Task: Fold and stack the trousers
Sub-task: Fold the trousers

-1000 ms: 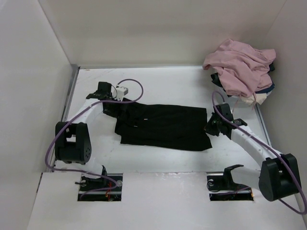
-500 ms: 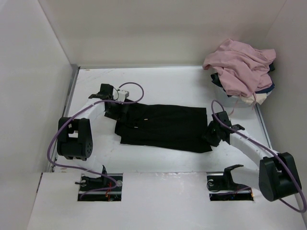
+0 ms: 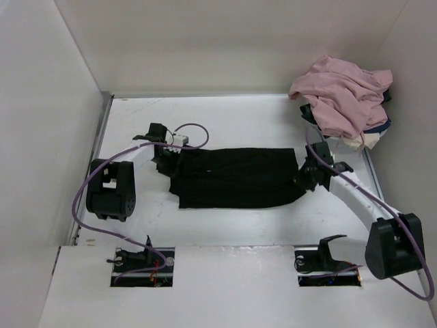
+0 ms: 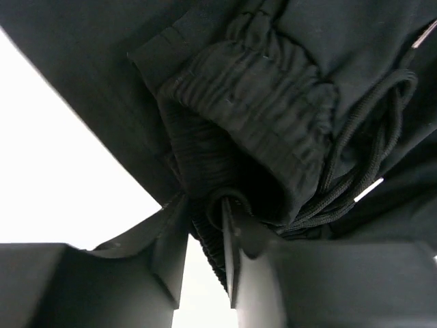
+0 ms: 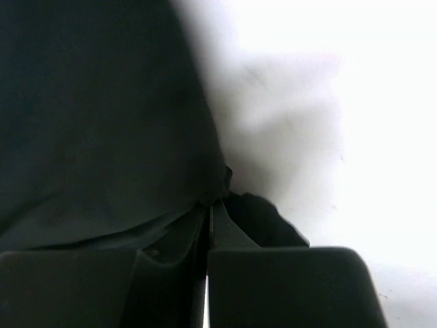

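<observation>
The black trousers (image 3: pixel 235 179) lie stretched left to right across the middle of the white table (image 3: pixel 239 116). My left gripper (image 3: pixel 169 158) is at their left end. In the left wrist view it (image 4: pixel 205 205) is shut on the gathered elastic waistband (image 4: pixel 259 89), with the black drawstring (image 4: pixel 369 150) looped to the right. My right gripper (image 3: pixel 305 179) is at the trousers' right end, where the cloth curves up toward it. In the right wrist view its jaws (image 5: pixel 210 203) are pressed together on the edge of the black cloth (image 5: pixel 95 116).
A dusty-pink garment (image 3: pixel 345 96) is heaped in the back right corner over navy and cream cloth (image 3: pixel 372 135). White walls close in the back and both sides. A metal rail (image 3: pixel 99 137) runs along the table's left edge.
Both grippers have closed on the trousers' ends. The right gripper moved down to the cloth, then back and up with it; the trousers' right corner lifted and the whole cloth shifted slightly right.
</observation>
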`<state>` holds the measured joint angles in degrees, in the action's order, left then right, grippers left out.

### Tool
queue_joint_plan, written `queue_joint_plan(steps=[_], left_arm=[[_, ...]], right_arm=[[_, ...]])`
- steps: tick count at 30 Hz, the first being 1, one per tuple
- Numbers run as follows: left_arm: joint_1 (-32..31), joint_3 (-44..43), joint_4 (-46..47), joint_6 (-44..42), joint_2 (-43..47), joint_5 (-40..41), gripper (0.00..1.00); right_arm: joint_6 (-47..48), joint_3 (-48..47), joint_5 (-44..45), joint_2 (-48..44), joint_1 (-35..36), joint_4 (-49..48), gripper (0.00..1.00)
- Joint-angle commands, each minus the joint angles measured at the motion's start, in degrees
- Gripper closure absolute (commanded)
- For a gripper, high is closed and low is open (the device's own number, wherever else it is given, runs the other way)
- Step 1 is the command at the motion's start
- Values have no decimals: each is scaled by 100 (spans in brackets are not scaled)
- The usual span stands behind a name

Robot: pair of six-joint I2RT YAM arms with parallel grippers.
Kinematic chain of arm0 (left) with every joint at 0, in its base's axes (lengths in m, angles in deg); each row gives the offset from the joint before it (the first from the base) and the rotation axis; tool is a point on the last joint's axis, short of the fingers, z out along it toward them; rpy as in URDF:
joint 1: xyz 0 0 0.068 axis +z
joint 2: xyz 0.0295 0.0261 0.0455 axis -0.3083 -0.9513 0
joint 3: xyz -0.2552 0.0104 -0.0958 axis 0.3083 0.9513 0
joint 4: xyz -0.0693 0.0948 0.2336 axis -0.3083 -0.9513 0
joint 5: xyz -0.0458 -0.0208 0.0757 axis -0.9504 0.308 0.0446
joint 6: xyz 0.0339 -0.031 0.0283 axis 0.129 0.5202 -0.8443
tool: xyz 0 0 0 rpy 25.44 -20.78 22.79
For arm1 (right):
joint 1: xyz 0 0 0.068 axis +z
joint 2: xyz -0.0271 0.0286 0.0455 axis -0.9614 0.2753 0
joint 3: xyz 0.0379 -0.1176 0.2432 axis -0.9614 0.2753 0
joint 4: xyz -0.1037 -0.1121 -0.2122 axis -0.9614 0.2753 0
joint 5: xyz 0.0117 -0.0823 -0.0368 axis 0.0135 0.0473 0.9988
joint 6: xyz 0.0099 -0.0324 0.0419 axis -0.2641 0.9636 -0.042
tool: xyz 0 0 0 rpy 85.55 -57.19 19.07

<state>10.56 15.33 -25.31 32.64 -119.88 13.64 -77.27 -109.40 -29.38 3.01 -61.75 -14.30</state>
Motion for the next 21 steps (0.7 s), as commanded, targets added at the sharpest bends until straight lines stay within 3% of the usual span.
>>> queue_joint_plan(steps=[1, 8, 15, 21], left_arm=[[-222, -209, -29, 84, -150, -382, 81], [-521, -727, 103, 295, -484, -523, 80], [-591, -1106, 270, 611, -756, -856, 77], [-530, -896, 279, 655, -765, -1103, 77]], right_arm=[[503, -1240, 662, -167, 77, 390, 100], [847, -3378, 1138, 878, 1684, 1279, 100], [1408, -5741, 673, 2845, 3398, 1771, 100], [1770, -7061, 497, 4025, 3848, 1930, 100]])
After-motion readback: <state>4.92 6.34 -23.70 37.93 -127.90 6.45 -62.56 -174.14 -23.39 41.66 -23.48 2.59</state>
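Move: The right hand has the trousers' right end pinched just off the table; the waistband end it is headed for lies about 39 cm to its left, 4 cm farther out and some 3 cm lower. The trousers' middle is roughly 20 cm to the right hand's left, nearly level with it and 4 cm lower; the laundry basket stands about 19 cm ahead of it and 12 cm to its right. The left hand already pinches the waistband, right at its fingertips. With its fingers staying shut on the right end of the trousers, the right hand swings up about 15 cm and a little forward, then sweeps fast to the left over the cloth, nearly 30 cm in all, towards the waistband, turning some 45 degrees counter-clockwise and starting to sink near the end. The left hand keeps its pinch on the waistband and drags it some 6 cm to the right, first level and then slightly forward, to meet the right hand. ##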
